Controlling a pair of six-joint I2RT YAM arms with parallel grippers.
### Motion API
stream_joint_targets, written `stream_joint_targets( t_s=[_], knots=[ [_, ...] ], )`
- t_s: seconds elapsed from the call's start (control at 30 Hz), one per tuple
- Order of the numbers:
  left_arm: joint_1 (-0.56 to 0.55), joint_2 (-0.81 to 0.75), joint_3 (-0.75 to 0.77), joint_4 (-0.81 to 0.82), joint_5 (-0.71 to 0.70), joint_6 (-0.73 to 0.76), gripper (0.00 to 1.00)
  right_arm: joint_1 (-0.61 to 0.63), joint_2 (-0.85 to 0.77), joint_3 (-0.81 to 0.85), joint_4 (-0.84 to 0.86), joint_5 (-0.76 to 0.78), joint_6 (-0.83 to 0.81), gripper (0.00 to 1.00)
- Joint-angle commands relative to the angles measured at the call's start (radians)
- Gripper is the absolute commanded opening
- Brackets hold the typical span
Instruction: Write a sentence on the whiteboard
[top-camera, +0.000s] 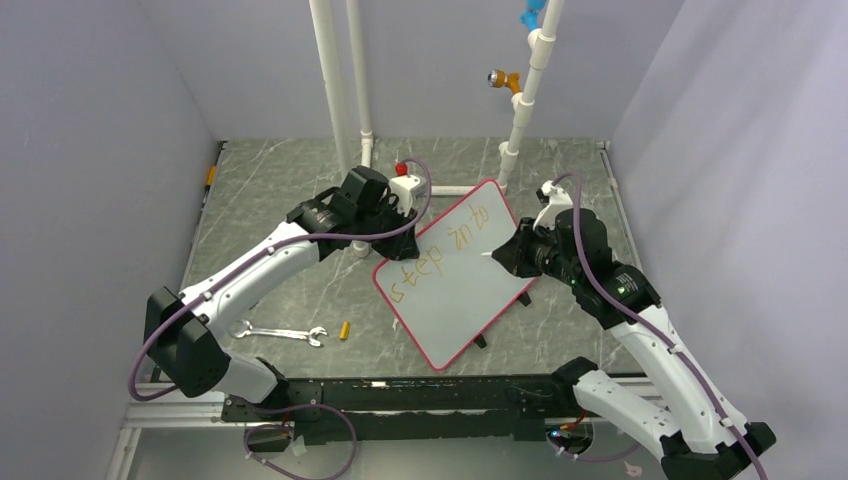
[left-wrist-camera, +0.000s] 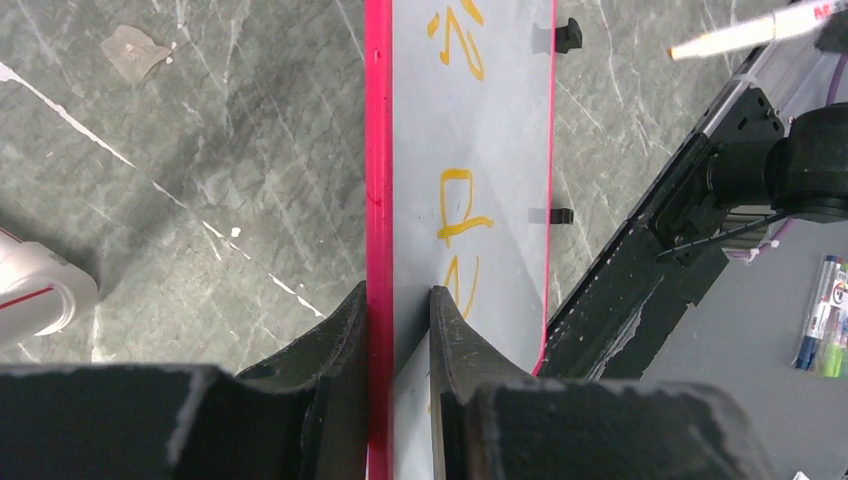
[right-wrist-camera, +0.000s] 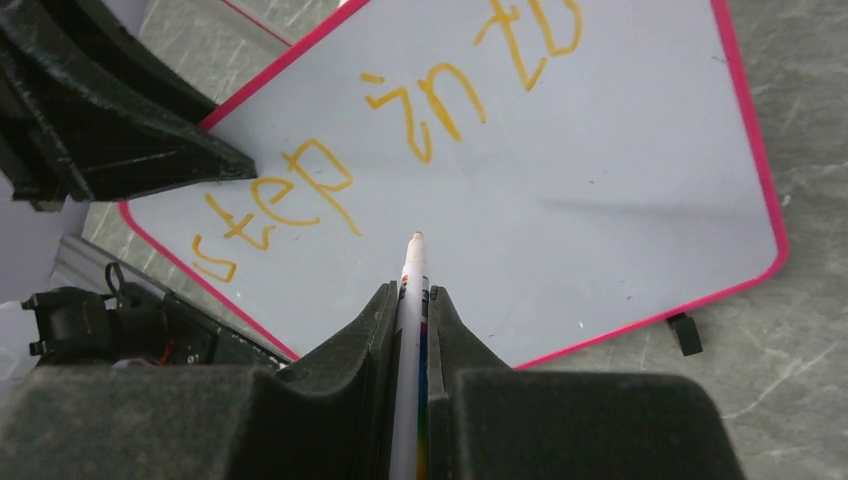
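Observation:
The whiteboard (top-camera: 470, 290) with its pink rim stands tilted over the middle of the table. My left gripper (top-camera: 405, 235) is shut on the board's left rim; in the left wrist view its fingers (left-wrist-camera: 398, 295) pinch the pink edge of the whiteboard (left-wrist-camera: 490, 130). The sentence (right-wrist-camera: 300, 195) reads "step into" in orange letters on the whiteboard (right-wrist-camera: 580, 220). My right gripper (right-wrist-camera: 413, 292) is shut on a white marker (right-wrist-camera: 413, 262). The marker points at the blank area below the writing. In the left wrist view the marker (left-wrist-camera: 740, 33) hangs a little off the board's face.
A wrench (top-camera: 282, 333) and a small yellow cap (top-camera: 345, 330) lie on the table left of the board. White pipes (top-camera: 335, 90) rise at the back, with the end of one behind my left gripper. Two black clips (top-camera: 527, 297) stick out under the board's right edge.

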Motion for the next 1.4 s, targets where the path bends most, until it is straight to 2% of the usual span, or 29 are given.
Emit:
stream_joint_targets(
  t_s=[0.0, 0.23, 0.33, 0.53, 0.83, 1.37],
  knots=[
    [0.006, -0.027, -0.016, 0.074, -0.148, 0.005, 0.0, 0.06, -0.045, -0.034, 0.103, 0.039, 0.029, 0.0],
    [0.03, -0.012, -0.033, 0.103, -0.154, -0.057, 0.0, 0.332, -0.021, -0.067, 0.159, 0.328, -0.008, 0.0],
    [0.044, 0.005, -0.022, 0.11, -0.14, -0.062, 0.0, 0.408, -0.038, -0.11, 0.22, 0.393, -0.041, 0.0],
    [0.073, 0.017, -0.014, 0.123, -0.112, -0.05, 0.0, 0.44, -0.05, -0.214, 0.341, 0.336, -0.075, 0.0],
    [0.073, 0.049, 0.017, 0.086, -0.092, 0.029, 0.0, 0.491, 0.04, -0.22, 0.443, 0.272, -0.112, 0.0],
    [0.073, 0.047, 0.017, 0.086, -0.069, 0.055, 0.0, 0.53, 0.121, -0.261, 0.503, 0.261, -0.103, 0.0]
  ],
)
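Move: The blank patch under "step", where the marker is headed, lies about 15 cm to the right gripper's left, 1 cm back and 9 below. "Step" itself is some 17 cm left, 1 cm ahead; "in" is 9 cm left and 8 ahead, "to" about 5 left and 12 ahead, all roughly 7 below. From the left gripper, already holding the board's edge, that patch is about 3 cm back, 5 right and 5 below. Carry the right gripper about 11 cm left, sinking and drawing back a little, to bring the held marker over the blank patch under "step"; go left and back first, then down and left, turning some 20 degrees counter-clockwise and tipping the fingers up slightly. Meanwhile keep the left gripper's pinch on the board's edge and shift it about 3 cm forward. ##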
